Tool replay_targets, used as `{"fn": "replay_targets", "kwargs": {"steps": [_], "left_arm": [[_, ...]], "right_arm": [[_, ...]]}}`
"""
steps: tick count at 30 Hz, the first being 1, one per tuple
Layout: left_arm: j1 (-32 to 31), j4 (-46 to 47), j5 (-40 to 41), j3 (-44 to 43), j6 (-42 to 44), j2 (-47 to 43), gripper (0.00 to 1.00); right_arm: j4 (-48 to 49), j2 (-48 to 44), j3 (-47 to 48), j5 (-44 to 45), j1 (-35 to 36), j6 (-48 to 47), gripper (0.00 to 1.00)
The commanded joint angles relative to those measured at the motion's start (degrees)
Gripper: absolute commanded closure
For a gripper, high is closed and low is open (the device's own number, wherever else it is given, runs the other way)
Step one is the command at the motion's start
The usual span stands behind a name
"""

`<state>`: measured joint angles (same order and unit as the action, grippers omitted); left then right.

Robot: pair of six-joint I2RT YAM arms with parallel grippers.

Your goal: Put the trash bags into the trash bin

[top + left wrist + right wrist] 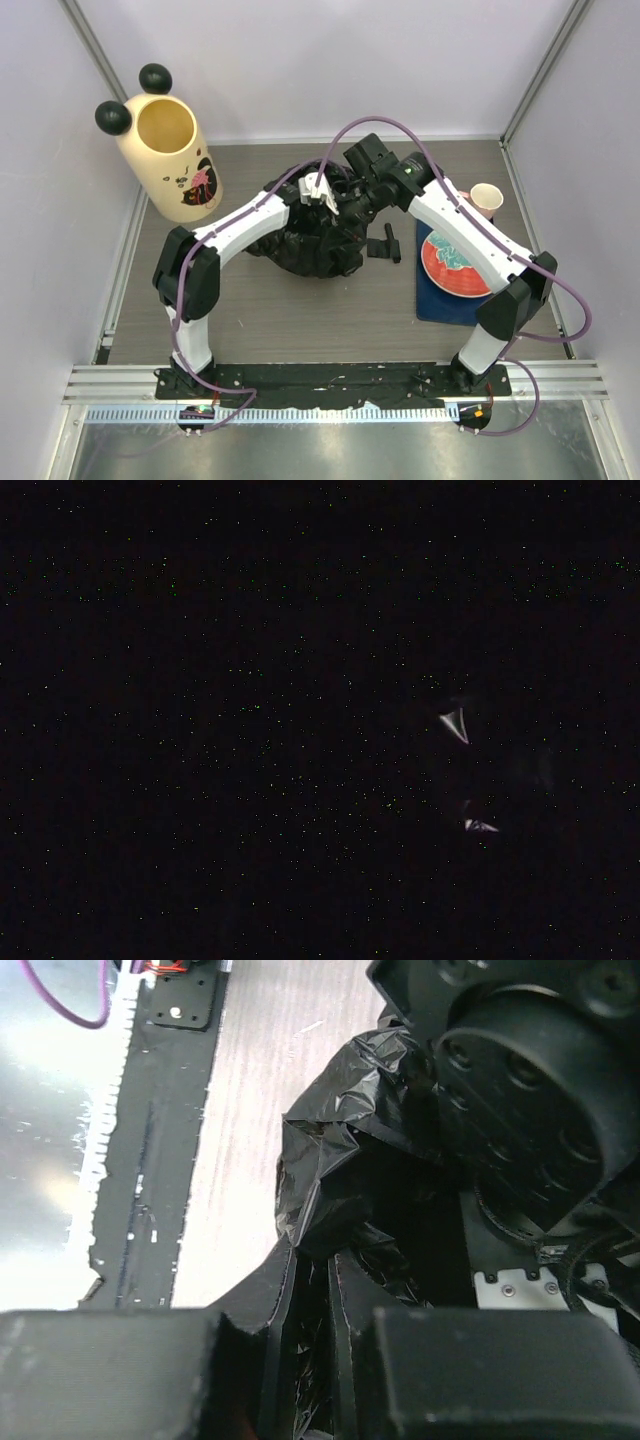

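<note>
The trash bags (310,245) lie as one crumpled glossy black heap in the middle of the table. Both arms meet over its far side. My left gripper (322,190) is pushed into the plastic. The left wrist view is almost wholly black, with two small glints of plastic (455,723), so no fingers show there. My right gripper (325,1260) has its jaws nearly together with a fold of the black bag (340,1160) pinched between them. The trash bin (170,150), cream with two black ball ears, stands at the far left, tilted with its mouth open, apart from both grippers.
A paper cup (486,198) stands at the far right. Below it a red plate (455,265) rests on a blue mat (432,300). A small black object (390,240) lies beside the heap. The left arm's wrist (530,1090) crowds the right gripper.
</note>
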<state>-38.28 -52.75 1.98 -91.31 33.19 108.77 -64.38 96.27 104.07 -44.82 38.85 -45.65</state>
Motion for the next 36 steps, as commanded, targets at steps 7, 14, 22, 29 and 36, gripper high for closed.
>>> {"fn": "replay_targets", "kwargs": {"steps": [7, 14, 22, 29, 36], "left_arm": [[-0.22, -3.29, -4.91, -10.00, -4.96, -4.02, 0.99], [2.95, -17.29, -18.41, -25.92, -11.56, 2.67, 0.98], [1.54, -14.57, -11.47, -21.71, -9.19, -0.05, 0.96], [7.08, -17.04, -22.17, -29.46, -14.28, -1.71, 0.83], [10.50, -10.01, -33.17, -26.91, -21.48, -5.68, 0.63]], "right_arm": [[-1.36, -0.03, -3.87, 4.91, -3.08, 3.64, 0.99], [-2.51, -1.00, -5.90, 5.09, -3.08, 2.93, 0.99], [-1.80, -1.17, -5.02, 5.26, -2.99, 3.46, 0.99], [-2.15, -1.00, -4.75, 5.53, -2.90, 3.20, 0.99], [-3.12, -0.82, -4.58, 5.09, -2.82, 1.88, 0.99]]}}
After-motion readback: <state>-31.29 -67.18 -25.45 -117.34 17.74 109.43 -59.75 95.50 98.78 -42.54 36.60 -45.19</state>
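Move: The left hand, shut and pointing down, is deep inside the black bag lining the trash bin; the bag's middle lies about 4 cm back and 3 cm right of it, slightly above. The cream bin shell stands some 25 cm left and 8 cm ahead. The right hand pinches the bag near its mouth, with the hidden trash bin's middle roughly 6 cm ahead, 3 cm left and 14 cm below. The small black roll lies about 11 cm right, 5 cm ahead and 27 cm below it. Still pinching the bag near its mouth, the right hand first draws back slightly, then eases down and forward, each by a couple of centimetres overall. The left hand climbs about 13 cm out of the depth of the bag, drifting some 5 cm right and dipping briefly on the way; its fingertips swing about 30 degrees toward the right, and late in the climb its shut fingers open to about a third. ##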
